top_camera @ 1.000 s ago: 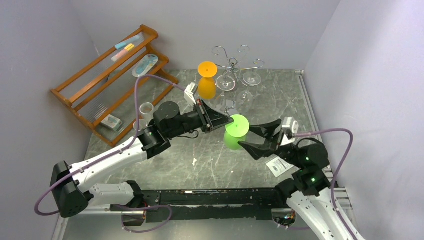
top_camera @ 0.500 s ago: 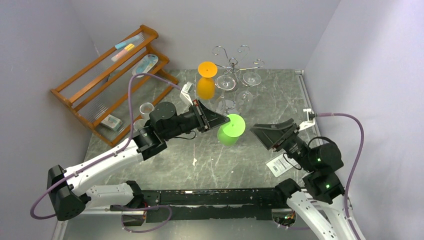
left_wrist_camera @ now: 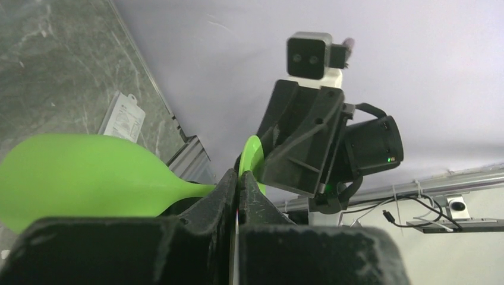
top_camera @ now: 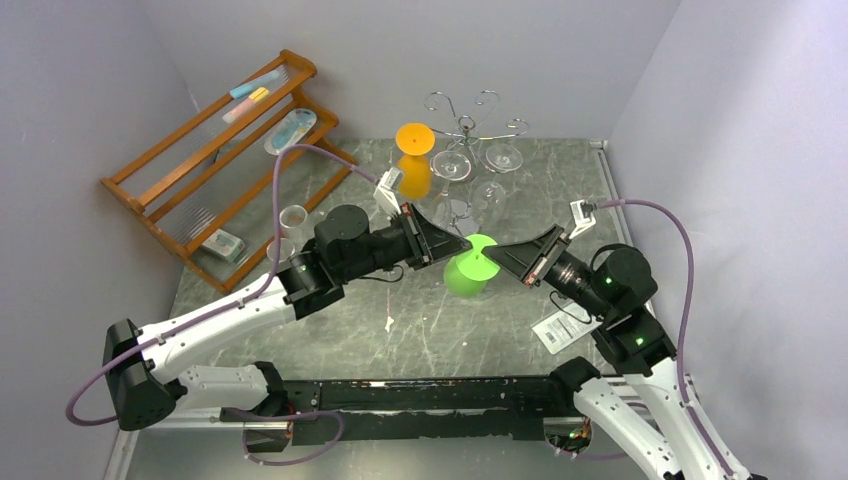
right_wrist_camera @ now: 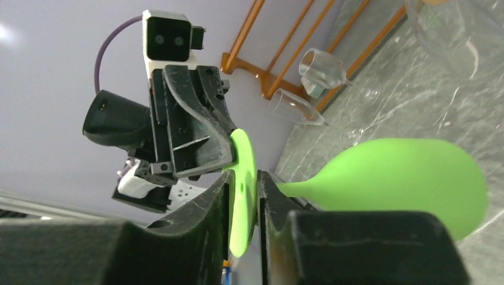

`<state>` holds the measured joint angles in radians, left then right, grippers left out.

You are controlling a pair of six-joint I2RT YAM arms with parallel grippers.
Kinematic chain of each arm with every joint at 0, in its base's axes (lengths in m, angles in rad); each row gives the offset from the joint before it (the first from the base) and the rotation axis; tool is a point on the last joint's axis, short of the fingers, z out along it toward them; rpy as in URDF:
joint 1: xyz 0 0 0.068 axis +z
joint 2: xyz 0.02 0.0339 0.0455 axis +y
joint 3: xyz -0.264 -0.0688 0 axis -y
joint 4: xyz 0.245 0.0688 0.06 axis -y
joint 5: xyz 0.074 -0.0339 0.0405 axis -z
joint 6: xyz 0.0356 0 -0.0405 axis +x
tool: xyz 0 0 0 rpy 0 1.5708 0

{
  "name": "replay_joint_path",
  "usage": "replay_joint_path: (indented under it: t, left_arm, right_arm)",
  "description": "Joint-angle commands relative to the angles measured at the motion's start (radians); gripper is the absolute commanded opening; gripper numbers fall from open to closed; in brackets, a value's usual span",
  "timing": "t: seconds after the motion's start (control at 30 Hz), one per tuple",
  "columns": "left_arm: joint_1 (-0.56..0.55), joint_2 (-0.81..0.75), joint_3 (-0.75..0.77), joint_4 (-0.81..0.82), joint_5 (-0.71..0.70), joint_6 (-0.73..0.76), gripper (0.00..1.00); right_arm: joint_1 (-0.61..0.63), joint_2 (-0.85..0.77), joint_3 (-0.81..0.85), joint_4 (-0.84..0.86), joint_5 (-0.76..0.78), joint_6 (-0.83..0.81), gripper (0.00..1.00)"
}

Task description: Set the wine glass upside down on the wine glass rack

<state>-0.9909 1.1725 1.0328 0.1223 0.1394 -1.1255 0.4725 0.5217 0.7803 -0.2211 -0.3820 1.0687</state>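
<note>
The bright green wine glass (top_camera: 465, 272) hangs above the table's middle, foot uppermost and tilted toward the right. My left gripper (top_camera: 455, 245) is shut on the left rim of its round foot (left_wrist_camera: 252, 155), and the bowl (left_wrist_camera: 77, 172) juts out to the left in the left wrist view. My right gripper (top_camera: 500, 258) comes in from the right. Its jaws (right_wrist_camera: 242, 184) stand close on either face of the foot disc, pinching it, with the bowl (right_wrist_camera: 404, 178) beyond. The silver wine glass rack (top_camera: 467, 125) stands at the back centre.
An orange glass (top_camera: 413, 160) and clear glasses (top_camera: 452, 165) hang upside down on the rack. The orange-brown wooden shelf (top_camera: 220, 160) fills the back left, with small clear cups (right_wrist_camera: 324, 66) at its foot. A white paper tag (top_camera: 556, 332) lies by the right arm.
The right gripper swung back in from the right and narrowed its jaws onto the glass's foot. The left gripper kept its hold and shifted the glass slightly right.
</note>
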Motion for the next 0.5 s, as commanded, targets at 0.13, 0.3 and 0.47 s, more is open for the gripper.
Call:
replay_joint_path:
  t: [0.13, 0.3, 0.47]
  left_arm:
    - [-0.039, 0.036, 0.024, 0.028, -0.062, -0.011, 0.06]
    - [-0.039, -0.015, -0.003, -0.002, -0.171, 0.002, 0.47]
    - [-0.038, -0.073, -0.013, -0.014, -0.259, 0.040, 0.70]
  right_arm:
    - [0.005, 0.016, -0.004, 0.022, -0.077, 0.041, 0.00]
    - [0.006, 0.045, 0.062, -0.042, 0.072, -0.008, 0.00]
    - [0.006, 0.013, 0.087, -0.112, 0.245, -0.033, 0.00]
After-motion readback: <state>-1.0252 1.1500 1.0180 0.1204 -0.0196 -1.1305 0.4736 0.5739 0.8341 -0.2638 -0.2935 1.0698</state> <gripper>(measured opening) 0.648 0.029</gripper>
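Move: The green wine glass hangs upside down from the left hand's shut fingers; its middle lies about 2 cm back, 2 cm right and 8 cm below that hand. From the right hand, at the other edge of the foot, it is 2 cm left, 1 cm back and 8 cm below. The rack stands some 23 cm ahead of the right hand, 3 cm left and 15 cm below. Its near clear glass hangs 18 cm ahead, 6 cm left; the right-hand clear glass 20 cm ahead, 4 cm right, both 12 cm below. Almost in place at first, the right hand shuts its part-closed fingers on the edge of the green glass's foot, then starts about 2 cm forward towards the rack with the glass. The left fingers spread wide and let go of the foot, while that hand, after a small shift back and right, goes forward and left about 2 cm, turning slightly counter-clockwise. ##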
